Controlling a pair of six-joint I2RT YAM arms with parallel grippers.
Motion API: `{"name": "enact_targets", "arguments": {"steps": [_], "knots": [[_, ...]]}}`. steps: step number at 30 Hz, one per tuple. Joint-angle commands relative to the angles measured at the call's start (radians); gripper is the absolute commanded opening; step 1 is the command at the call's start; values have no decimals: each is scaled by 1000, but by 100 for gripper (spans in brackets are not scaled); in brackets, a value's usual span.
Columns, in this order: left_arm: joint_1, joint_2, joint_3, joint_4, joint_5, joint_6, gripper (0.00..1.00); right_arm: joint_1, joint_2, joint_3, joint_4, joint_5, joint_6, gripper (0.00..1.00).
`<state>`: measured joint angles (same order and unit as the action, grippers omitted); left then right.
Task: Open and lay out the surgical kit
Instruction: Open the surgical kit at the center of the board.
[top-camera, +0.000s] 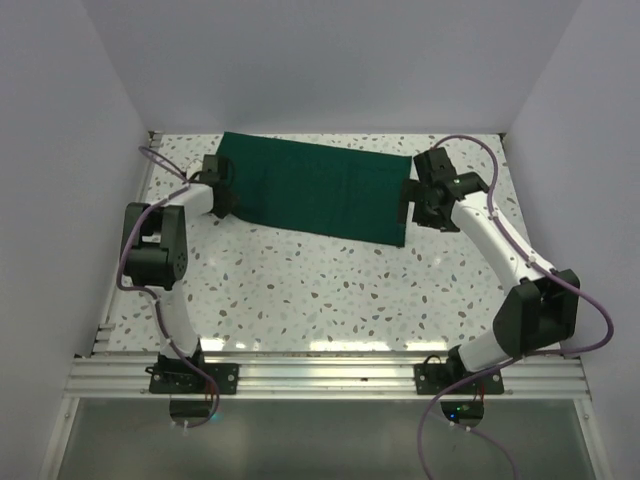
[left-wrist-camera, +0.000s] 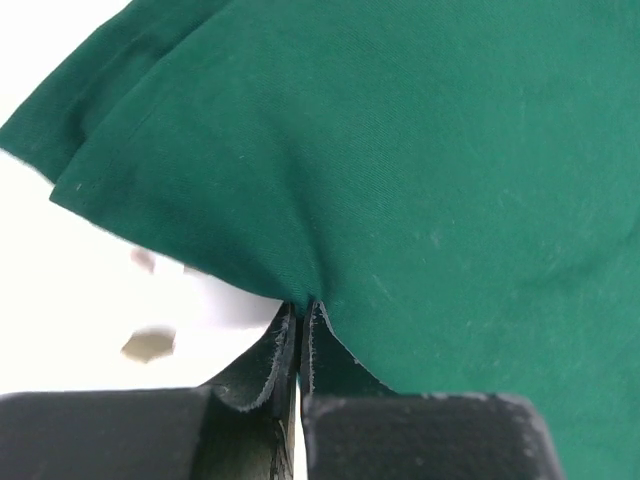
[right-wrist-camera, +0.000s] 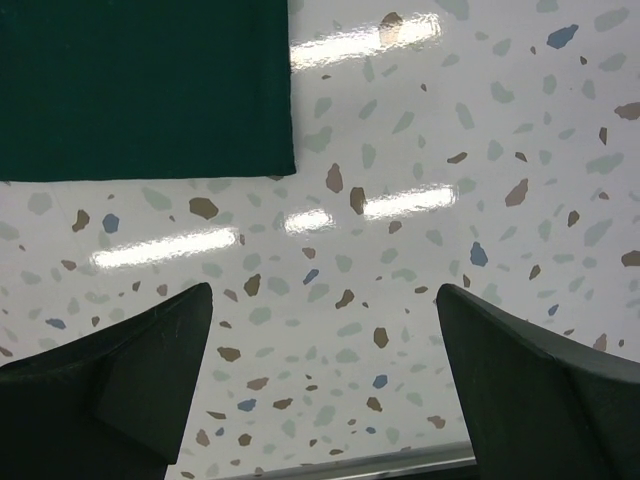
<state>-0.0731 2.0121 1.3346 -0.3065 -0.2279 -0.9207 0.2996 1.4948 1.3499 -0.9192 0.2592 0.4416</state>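
Observation:
The surgical kit shows as a dark green cloth wrap (top-camera: 315, 190) lying folded in a long flat rectangle at the back of the speckled table. My left gripper (top-camera: 228, 197) is at the wrap's left end. In the left wrist view its jaws are shut on a pinched fold at the cloth's (left-wrist-camera: 420, 150) edge, which bunches at the left gripper (left-wrist-camera: 300, 312). My right gripper (top-camera: 408, 206) hangs at the wrap's right end. In the right wrist view the right gripper (right-wrist-camera: 325, 292) is open over bare table, and a cloth corner (right-wrist-camera: 140, 80) lies ahead to its left, apart from the fingers.
White walls close in the speckled table (top-camera: 320, 290) on the left, back and right. An aluminium rail (top-camera: 320, 375) with both arm bases runs along the near edge. A metal strip (right-wrist-camera: 350, 465) edges the table under the right gripper.

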Motion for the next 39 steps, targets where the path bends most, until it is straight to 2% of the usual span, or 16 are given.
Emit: {"name": "enact_targets", "arguments": {"steps": [1, 6, 14, 18, 25, 31, 32, 33, 34, 35, 36, 38, 39], "knots": [[-53, -68, -90, -94, 42, 54, 0, -23, 31, 44, 39, 34, -20, 98], [-134, -193, -211, -98, 47, 74, 0, -65, 96, 103, 94, -21, 14, 98], [-200, -274, -270, -100, 51, 186, 0, -65, 303, 306, 114, -106, 74, 98], [-198, -314, -325, -104, 46, 296, 0, -63, 363, 373, 111, -112, 78, 98], [-153, -401, -422, -177, -19, 344, 0, -63, 450, 413, 154, -129, 97, 98], [-137, -460, -446, -226, -74, 393, 0, -62, 563, 492, 252, -195, 106, 98], [-136, -473, -446, -235, -88, 395, 4, -62, 585, 512, 272, -210, 103, 98], [-133, -480, -446, -244, -106, 395, 17, -62, 605, 535, 272, -210, 95, 98], [-119, -487, -448, -256, -111, 398, 35, -62, 626, 586, 269, -209, 92, 98], [-110, -501, -449, -261, -111, 398, 73, -62, 672, 615, 257, -209, 91, 98], [-102, -507, -449, -269, -110, 399, 85, -63, 692, 644, 250, -204, 86, 98], [-87, -523, -433, -295, -117, 402, 97, -63, 758, 728, 231, -196, 77, 98], [-86, -527, -425, -308, -126, 398, 98, -63, 781, 753, 226, -192, 66, 98]]}}
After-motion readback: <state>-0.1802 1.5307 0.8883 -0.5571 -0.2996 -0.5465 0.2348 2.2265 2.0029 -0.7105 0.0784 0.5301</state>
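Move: The left gripper is shut on the near edge of the green surgical kit sheet. The sheet's near-left corner lies about 6 cm to its left and 3 cm ahead, the far-left corner about 25 cm ahead and 6 cm left. The open right gripper is bound for the far-right corner, some 35 cm ahead, 3 cm right and 15 cm below; the near-right corner is about 5 cm ahead, 2 cm left, equally low. Keep the left fingers pinched and drag the sheet's near edge back about 18 cm, low over the board, swinging first to the right and then left again while the hand turns clockwise; open them at the end to let go, rising slightly. Meanwhile send the open right gripper forward some 20 cm, drifting left and sinking about 6 cm, over the sheet towards its far-right corner. ##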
